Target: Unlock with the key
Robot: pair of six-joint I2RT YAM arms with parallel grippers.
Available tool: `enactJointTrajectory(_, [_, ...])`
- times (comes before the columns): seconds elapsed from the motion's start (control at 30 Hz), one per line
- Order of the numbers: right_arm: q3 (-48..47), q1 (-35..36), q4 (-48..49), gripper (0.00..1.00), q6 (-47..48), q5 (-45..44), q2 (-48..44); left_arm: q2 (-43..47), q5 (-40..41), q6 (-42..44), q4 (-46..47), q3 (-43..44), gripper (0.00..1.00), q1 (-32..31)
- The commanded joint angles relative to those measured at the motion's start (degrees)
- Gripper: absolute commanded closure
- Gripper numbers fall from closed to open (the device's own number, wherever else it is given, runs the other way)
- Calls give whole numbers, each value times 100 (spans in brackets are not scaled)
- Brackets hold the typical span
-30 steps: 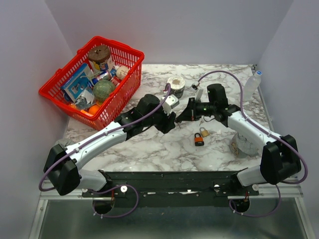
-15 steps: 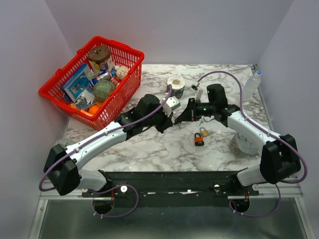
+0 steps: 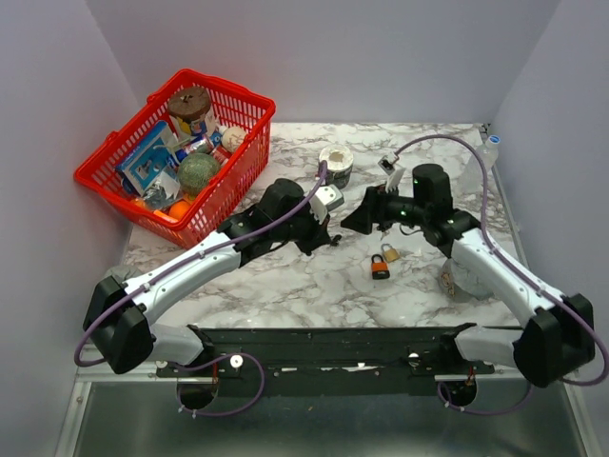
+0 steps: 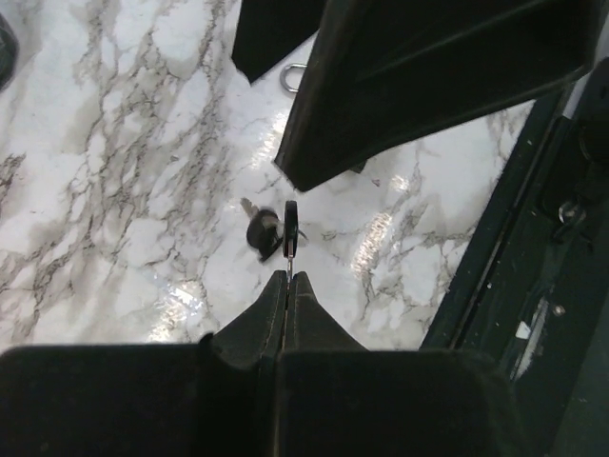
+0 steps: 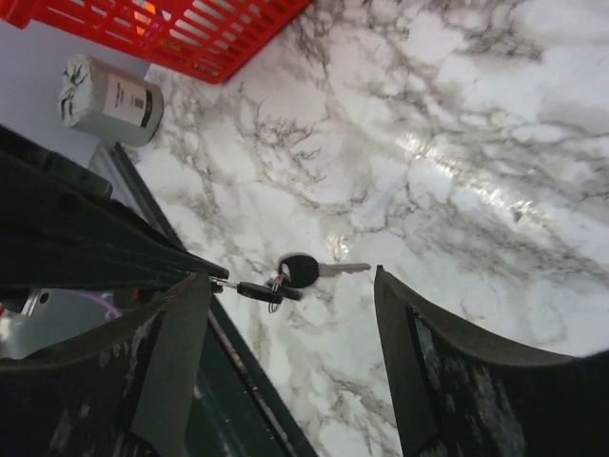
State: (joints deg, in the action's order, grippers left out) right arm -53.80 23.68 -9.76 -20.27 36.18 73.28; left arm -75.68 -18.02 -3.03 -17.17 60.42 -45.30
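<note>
The key point(image 4: 291, 227) has a black head, and its thin silvery blade is pinched edge-on between the tips of my left gripper point(image 4: 288, 278), which is shut on it. A second black-headed key point(image 5: 303, 270) hangs from the same ring and rests on the marble. In the right wrist view the held key point(image 5: 257, 291) sticks out of the left fingertips. My right gripper point(image 5: 287, 278) is open and empty, with its fingers point(image 5: 181, 362) wide on either side of the keys. A small brass padlock point(image 3: 390, 252) and an orange-and-black padlock point(image 3: 380, 270) lie just right of both grippers.
A red basket point(image 3: 95, 181) full of items stands at the back left. A white roll point(image 3: 335, 162) stands behind the grippers. A clear bottle point(image 3: 483, 157) is at the far right wall and a crumpled bag point(image 3: 455, 278) lies by the right arm.
My right arm has drawn back to the right, away from the left gripper. The left gripper has shifted slightly and still pinches the key.
</note>
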Motion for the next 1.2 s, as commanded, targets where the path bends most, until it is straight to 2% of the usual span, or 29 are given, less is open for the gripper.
enactJointTrajectory(0.0, [317, 40, 238, 23, 760, -420, -796, 18, -983, 48, -251, 321, 100, 170])
enactJointTrajectory(0.07, [414, 40, 229, 27, 1077, -209, -911, 53, -1246, 100, -357, 373, 100, 205])
enactJointTrajectory(0.2, [572, 92, 264, 33, 1341, 826, -1069, 54, -1940, 145, -463, 444, 100, 320])
enactJointTrajectory(0.37, [494, 435, 36, 39, 1649, 899, -1114, 79, -2416, 144, -498, 497, 100, 381])
enactJointTrajectory(0.63, [344, 541, -395, 50, 1834, 1040, -1026, 106, -2320, 83, -463, 470, 100, 399])
enactJointTrajectory(0.97, [344, 550, -422, 55, 1816, 1172, -973, 115, -2127, -22, -305, 391, 100, 408])
enactJointTrajectory(1.17, [326, 559, -395, 65, 1825, 1286, -912, 132, -2091, -58, -252, 365, 100, 408])
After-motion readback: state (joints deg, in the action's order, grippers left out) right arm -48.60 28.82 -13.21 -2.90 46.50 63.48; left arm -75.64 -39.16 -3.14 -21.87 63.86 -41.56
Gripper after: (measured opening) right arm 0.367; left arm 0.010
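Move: My left hand still pinches one black-headed key by its blade; the head sticks out about 1 cm ahead, 2 cm right and 2 cm below that hand. From my open right hand the same head is roughly 2 cm back, 3 cm left and 3 cm down. The orange padlock lies some 5 cm back and 5 cm right of my right hand, the brass padlock about 1 cm back and 8 cm right, both roughly 13 cm below. I lift my right hand clear, then swing it back and down again, some 7 cm back in all, while it turns about 20 degrees counter-clockwise, tips up and narrows its fingers around the key's black head. My left hand keeps its pinch on the blade, carries the key about 4 cm back and 3 cm up with a slight clockwise turn, then holds still for it. ##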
